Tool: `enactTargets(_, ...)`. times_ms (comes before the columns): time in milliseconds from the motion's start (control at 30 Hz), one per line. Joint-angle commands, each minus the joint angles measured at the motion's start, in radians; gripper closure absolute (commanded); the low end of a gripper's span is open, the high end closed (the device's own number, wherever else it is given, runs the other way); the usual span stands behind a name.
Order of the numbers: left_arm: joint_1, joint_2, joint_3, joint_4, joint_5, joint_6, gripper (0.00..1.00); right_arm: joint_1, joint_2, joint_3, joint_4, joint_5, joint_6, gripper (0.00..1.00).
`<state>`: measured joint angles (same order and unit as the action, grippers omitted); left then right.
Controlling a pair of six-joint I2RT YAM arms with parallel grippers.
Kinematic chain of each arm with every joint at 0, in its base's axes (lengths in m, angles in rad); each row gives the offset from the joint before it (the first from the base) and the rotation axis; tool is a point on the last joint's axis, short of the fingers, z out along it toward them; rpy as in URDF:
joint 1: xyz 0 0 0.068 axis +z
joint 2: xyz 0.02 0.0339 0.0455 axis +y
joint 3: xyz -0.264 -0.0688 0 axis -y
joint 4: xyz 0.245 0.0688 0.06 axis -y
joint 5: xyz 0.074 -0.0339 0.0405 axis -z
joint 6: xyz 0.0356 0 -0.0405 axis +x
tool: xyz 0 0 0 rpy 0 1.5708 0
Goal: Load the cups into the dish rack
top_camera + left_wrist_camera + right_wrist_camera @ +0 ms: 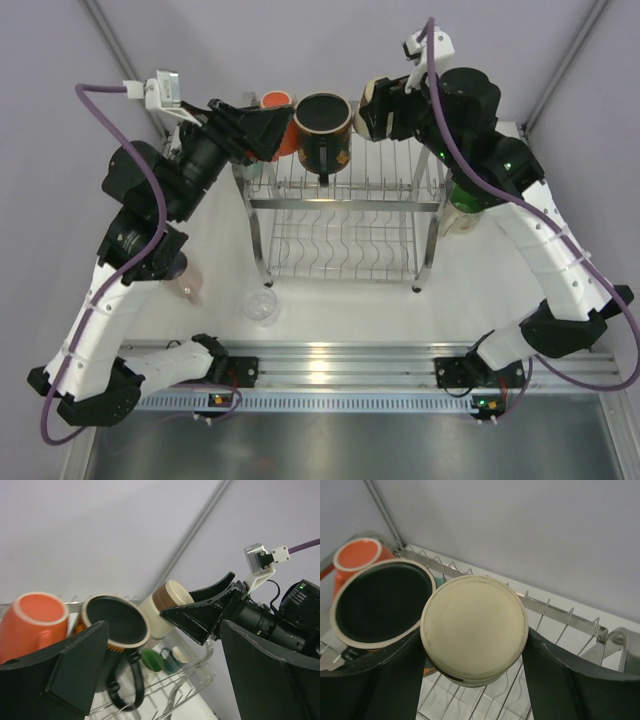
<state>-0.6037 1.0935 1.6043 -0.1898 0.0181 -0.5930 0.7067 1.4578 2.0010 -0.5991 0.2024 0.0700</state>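
The dish rack [345,205] stands mid-table. On the back of its top tier rest an orange cup [277,100] and a large black patterned mug [322,125], the mug with its handle down. My left gripper [270,128] hovers open just left of them, holding nothing. In the left wrist view the orange cup [35,620] and mug [115,620] lie beyond the open left gripper [164,630]. My right gripper [378,100] is shut on a brown-cream paper cup [475,627], held over the rack's back right beside the mug [382,602].
A clear cup [260,306] and a pink cup [188,285] stand on the table left of the rack's front. A green cup [462,195] and a beige one [460,222] sit right of the rack under my right arm. A teal cup [172,661] shows beyond the rack wires [200,675].
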Motion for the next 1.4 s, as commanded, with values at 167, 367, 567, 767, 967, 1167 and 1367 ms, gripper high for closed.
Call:
enactTargets(167, -0.001, -0.13, -0.007, -0.195, -0.291, 0.159, 0.02, 0.004, 0.001, -0.047, -0.031, 0.109, 0.001, 1.0)
enactTargets(367, -0.001, -0.116, -0.004, -0.243, -0.328, 0.168, 0.02, 0.004, -0.017, -0.108, -0.044, 0.126, 0.028, 1.0)
enactTargets(567, -0.001, -0.118, -0.014, -0.272, -0.388, 0.174, 0.02, 0.004, -0.019, -0.14, -0.051, 0.118, 0.034, 0.89)
enactTargets(767, -0.001, -0.109, -0.003, -0.333, -0.487, 0.179, 0.02, 0.002, -0.024, -0.15, -0.033, 0.101, 0.017, 0.54)
enactTargets(967, -0.001, -0.112, -0.021, -0.367, -0.521, 0.179, 0.02, -0.013, -0.051, -0.162, -0.015, 0.081, 0.014, 0.38)
enactTargets(1167, -0.001, -0.122, -0.046, -0.372, -0.537, 0.173, 0.02, -0.036, -0.067, -0.166, -0.01, 0.037, 0.024, 0.32)
enactTargets(1367, -0.001, -0.133, -0.055, -0.372, -0.541, 0.17, 0.02, -0.038, -0.054, -0.182, 0.01, -0.012, 0.056, 0.32)
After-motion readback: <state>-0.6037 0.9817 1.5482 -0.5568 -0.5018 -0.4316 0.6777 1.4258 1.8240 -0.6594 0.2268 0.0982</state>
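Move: The cream cup is already in the right hand; its free spot on the rack's top tier lies about 9 cm below that hand, 1 cm ahead and 1 cm right. The black mug stands some 9 cm left of the hand, 1 cm ahead and 8 cm lower; the orange mug about 18 cm left, 1 cm ahead, equally low. From the left hand the spot lies roughly 14 cm ahead, 16 cm right and 13 cm below. The cream cup, held bottom-up in the right fingers throughout, is lowered about 9 cm towards the free spot right of the black mug, the hand tipping some 10 degrees down; then the hand stops, shifts slightly right and rises about 1 cm. Meanwhile the open, empty left hand draws away left about 10 cm, sinks nearly as far and swings some 30 degrees counter-clockwise. ##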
